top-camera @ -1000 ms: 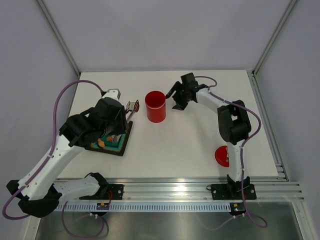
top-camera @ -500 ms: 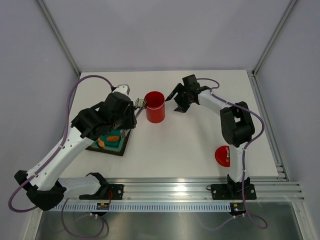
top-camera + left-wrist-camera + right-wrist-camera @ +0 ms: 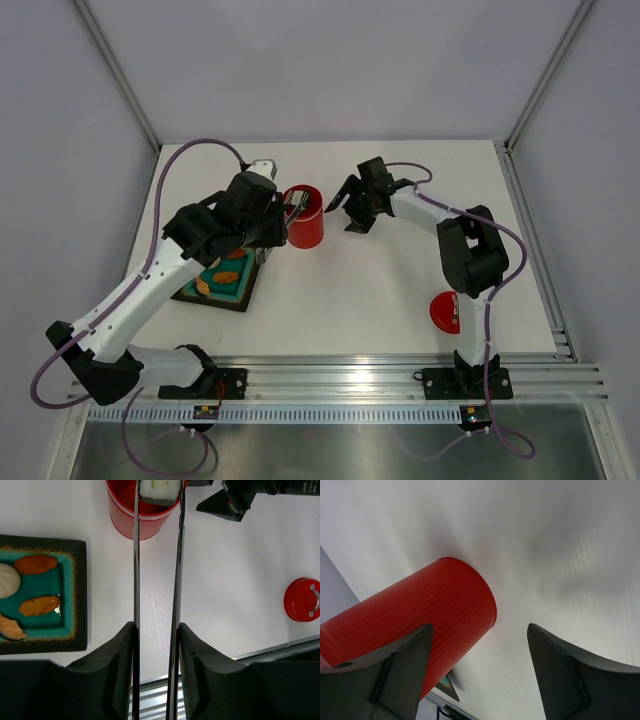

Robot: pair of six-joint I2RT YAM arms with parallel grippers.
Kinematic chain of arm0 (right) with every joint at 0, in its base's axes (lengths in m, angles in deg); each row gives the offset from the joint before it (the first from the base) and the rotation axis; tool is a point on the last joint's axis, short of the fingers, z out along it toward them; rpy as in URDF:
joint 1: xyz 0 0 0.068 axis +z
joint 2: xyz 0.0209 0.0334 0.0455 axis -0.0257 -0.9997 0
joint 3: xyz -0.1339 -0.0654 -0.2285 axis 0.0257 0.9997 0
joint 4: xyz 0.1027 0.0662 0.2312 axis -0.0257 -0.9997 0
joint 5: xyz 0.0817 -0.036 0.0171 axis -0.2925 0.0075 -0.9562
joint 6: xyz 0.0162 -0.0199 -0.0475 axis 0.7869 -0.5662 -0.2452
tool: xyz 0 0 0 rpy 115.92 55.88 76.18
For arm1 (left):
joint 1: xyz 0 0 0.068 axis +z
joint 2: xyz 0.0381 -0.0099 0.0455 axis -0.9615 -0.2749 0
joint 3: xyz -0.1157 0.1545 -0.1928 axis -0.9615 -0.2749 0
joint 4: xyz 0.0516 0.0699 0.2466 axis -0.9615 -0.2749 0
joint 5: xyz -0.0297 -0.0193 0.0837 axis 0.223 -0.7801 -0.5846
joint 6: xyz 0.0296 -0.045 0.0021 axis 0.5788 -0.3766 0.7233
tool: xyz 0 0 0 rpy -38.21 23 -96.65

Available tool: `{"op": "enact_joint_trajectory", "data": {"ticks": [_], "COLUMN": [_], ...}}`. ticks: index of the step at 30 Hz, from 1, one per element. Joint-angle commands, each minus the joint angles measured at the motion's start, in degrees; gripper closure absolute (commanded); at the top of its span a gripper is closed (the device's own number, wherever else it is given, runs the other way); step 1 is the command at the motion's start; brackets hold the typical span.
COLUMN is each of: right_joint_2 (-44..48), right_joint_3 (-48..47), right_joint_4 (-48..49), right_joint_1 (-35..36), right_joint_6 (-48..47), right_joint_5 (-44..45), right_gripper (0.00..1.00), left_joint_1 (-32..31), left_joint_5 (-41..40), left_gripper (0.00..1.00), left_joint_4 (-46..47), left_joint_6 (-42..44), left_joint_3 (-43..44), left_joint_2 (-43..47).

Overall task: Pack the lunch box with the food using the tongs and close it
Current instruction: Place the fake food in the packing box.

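My left gripper (image 3: 156,626) (image 3: 283,212) is shut on the tongs (image 3: 136,570) (image 3: 299,206), one finger pressing each strip. The tong tips pinch a white-and-green piece of food (image 3: 160,490) just above the mouth of the open red lunch box (image 3: 135,522) (image 3: 306,231) (image 3: 420,625). More food lies on the teal mat: two orange pieces (image 3: 35,564), a cream ball (image 3: 7,580) and a salmon-coloured piece (image 3: 10,627). My right gripper (image 3: 351,208) (image 3: 480,627) stands open close by the lunch box's right side. Its red lid (image 3: 444,313) (image 3: 302,600) lies on the table near the right arm's base.
The black square tray (image 3: 248,290) (image 3: 80,595) sits left of the lunch box, under my left arm. A metal rail (image 3: 350,375) runs along the table's near edge. White walls with metal posts close in the back and sides.
My left arm has swung right from over the tray, carrying the tongs and the food piece to just above the lunch box. My right gripper has shifted slightly closer to the box.
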Motion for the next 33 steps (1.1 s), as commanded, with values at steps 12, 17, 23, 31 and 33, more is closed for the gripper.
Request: {"op": "enact_joint_trajectory", "data": {"ticks": [12, 17, 23, 31, 33], "right_joint_2": [18.63, 23.02, 24.35, 23.64, 23.38], "right_joint_3": [16.68, 22.31, 24.78, 23.99, 23.72], "right_joint_4": [0.74, -0.84, -0.23, -0.23, -0.32], "right_joint_1": [-2.55, -2.55, -2.55, -2.55, -2.55], "right_joint_6": [-5.77, -8.05, -7.8, -7.88, -8.06], "right_joint_5": [8.88, 11.52, 11.35, 10.73, 10.64], "right_gripper": [0.13, 0.12, 0.12, 0.12, 0.12], "left_joint_1": [0.12, 0.2, 0.2, 0.12, 0.2], "left_joint_5": [-5.25, -5.08, -4.9, -6.22, -6.39], "left_gripper": [0.97, 0.9, 0.81, 0.68, 0.67], "left_joint_4": [7.37, 7.11, 7.37, 6.4, 6.31], "left_joint_6": [2.71, 2.63, 2.54, 2.36, 2.28], "left_joint_3": [-0.29, -0.47, -0.82, -0.91, -0.73], "left_joint_2": [-4.12, -5.26, -5.88, -6.41, -6.41]}}
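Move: Beneath the tongs and the sushi piece they hold, the packing box (red canister) has its middle about 18 cm ahead of the left hand, 10 cm to its right and some 20 cm below. The black food tray lies roughly 7 cm ahead and 12 cm left of that hand, 25 cm down. From the empty right hand the packing box is close by, about 11 cm left, level in reach and height; the red lid lies some 25 cm back and 28 cm right of it. Forward about 2.5 cm, then mostly straight down some 3.5 cm, the left hand brings the sushi in its tongs over and down towards the open mouth of the packing box, with a slight roll, keeping its grip on the tongs. The right hand, fingers still wide open, draws away from the box's right side, about 9 cm right and 7 back in a low arc, then holds still. ##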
